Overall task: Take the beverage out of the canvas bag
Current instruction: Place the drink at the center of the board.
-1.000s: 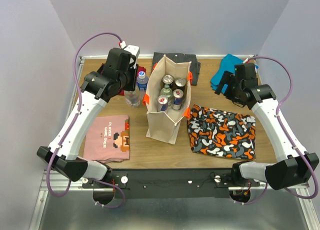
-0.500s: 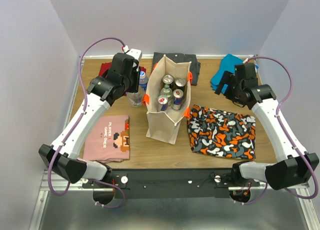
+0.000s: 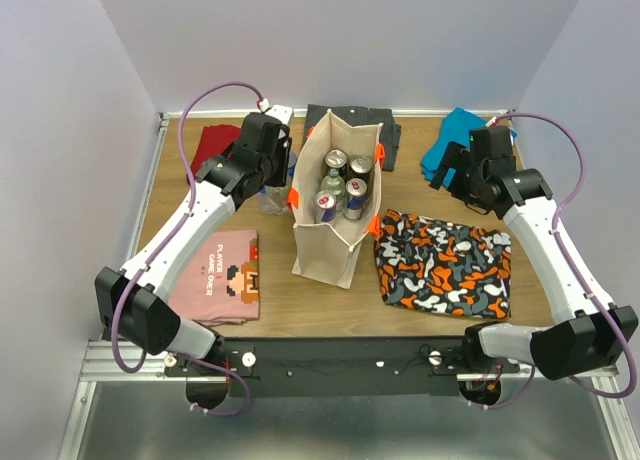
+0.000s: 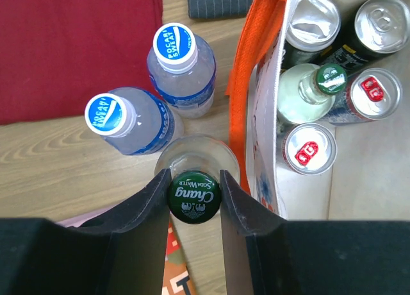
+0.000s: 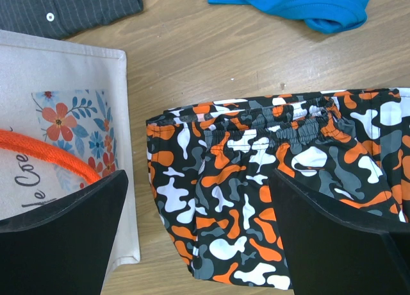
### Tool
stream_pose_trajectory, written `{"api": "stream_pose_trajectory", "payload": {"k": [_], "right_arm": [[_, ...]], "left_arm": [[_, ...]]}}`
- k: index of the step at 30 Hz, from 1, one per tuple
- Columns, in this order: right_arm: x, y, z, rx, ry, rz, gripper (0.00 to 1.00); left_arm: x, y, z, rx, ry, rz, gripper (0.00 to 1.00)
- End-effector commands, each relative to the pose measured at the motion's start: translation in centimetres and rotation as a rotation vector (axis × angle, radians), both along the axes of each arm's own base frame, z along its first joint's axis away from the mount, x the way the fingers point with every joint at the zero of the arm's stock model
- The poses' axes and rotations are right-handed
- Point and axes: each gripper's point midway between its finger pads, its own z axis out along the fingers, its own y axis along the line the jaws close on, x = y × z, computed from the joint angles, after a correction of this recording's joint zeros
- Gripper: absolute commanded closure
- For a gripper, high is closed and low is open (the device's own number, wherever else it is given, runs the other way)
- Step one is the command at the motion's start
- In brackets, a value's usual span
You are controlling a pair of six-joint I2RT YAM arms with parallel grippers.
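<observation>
The canvas bag (image 3: 333, 242) stands upright mid-table, beige with orange pieces at its rim, its wall (image 4: 266, 147) seen in the left wrist view. Inside it stand several cans (image 3: 360, 167) and a green-capped glass bottle (image 4: 331, 77). Just left of the bag, outside it, my left gripper (image 4: 193, 177) is shut on the green "Chang" cap of a clear glass soda bottle (image 4: 193, 195). I cannot tell whether this bottle rests on the table. My right gripper (image 5: 198, 176) hangs open and empty to the bag's right, over the camouflage shorts (image 5: 256, 179).
Two blue-capped plastic bottles (image 4: 176, 42) (image 4: 109, 112) stand beside the held bottle, near a red cloth (image 3: 215, 140). A pink T-shirt (image 3: 215, 275) lies front left. A dark striped shirt (image 3: 345, 120) and a blue garment (image 3: 450, 140) lie at the back.
My left wrist has swung right, closer to the bag, and now covers the bottles in the top view. Its grip is unchanged. The right arm has not moved.
</observation>
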Motion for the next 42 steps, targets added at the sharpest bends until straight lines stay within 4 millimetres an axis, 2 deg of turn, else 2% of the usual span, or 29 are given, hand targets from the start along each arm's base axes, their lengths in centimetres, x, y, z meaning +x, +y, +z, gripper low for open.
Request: {"api": "stream_pose_trajectory", "payload": {"k": [1,5,23,34,42], "right_arm": [[0.0,-0.3,0.7,-0.001,-0.025,-0.005,0.0],[0.0,-0.4,0.4,-0.003,-0.02,-0.006,0.0],[-0.3,-0.6,0.0,-0.014,-0.01,-0.012,0.0],[-0.3,-0.6,-0.1,-0.016,-0.007,-0.007,0.0],[-0.5,-0.6,-0.4,-0.017,-0.003,-0.009,0.0]], "left_arm": [[2.8,-1.0,2.5,-0.087,-0.145,0.027,1.0],[3.7,-1.4,0.9,-0.068,-0.117,0.031,1.0],[5.8,-3.4,-2.5,-0.112,-0.077,0.03,1.0],[6.3,-3.2,-4.6,-0.11,-0.057,0.074,1.0],[6.5,-2.5,-4.9,-0.088,-0.064,0.109,1.0]]}}
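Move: Ahead of the left hand, which already grips the green-capped soda bottle at its top, the free spot on the board lies about 4 cm farther out, 3 cm right and 28 cm below. One Pocari bottle stands 7 cm ahead and 6 cm left of the hand, the other 11 cm ahead and 1 cm right; the canvas bag's middle is some 14 cm right and 2 cm ahead. From the right hand the spot lies about 38 cm left and 6 cm ahead. Lowering the soda bottle by its top, the left hand sinks about 8 cm while easing some 4 cm forward and a little right, into the gap between the two Pocari bottles and the bag's left side. The forward drift comes first, and the last stretch is almost straight down. The fingers keep their grip and the wrist hardly turns. ##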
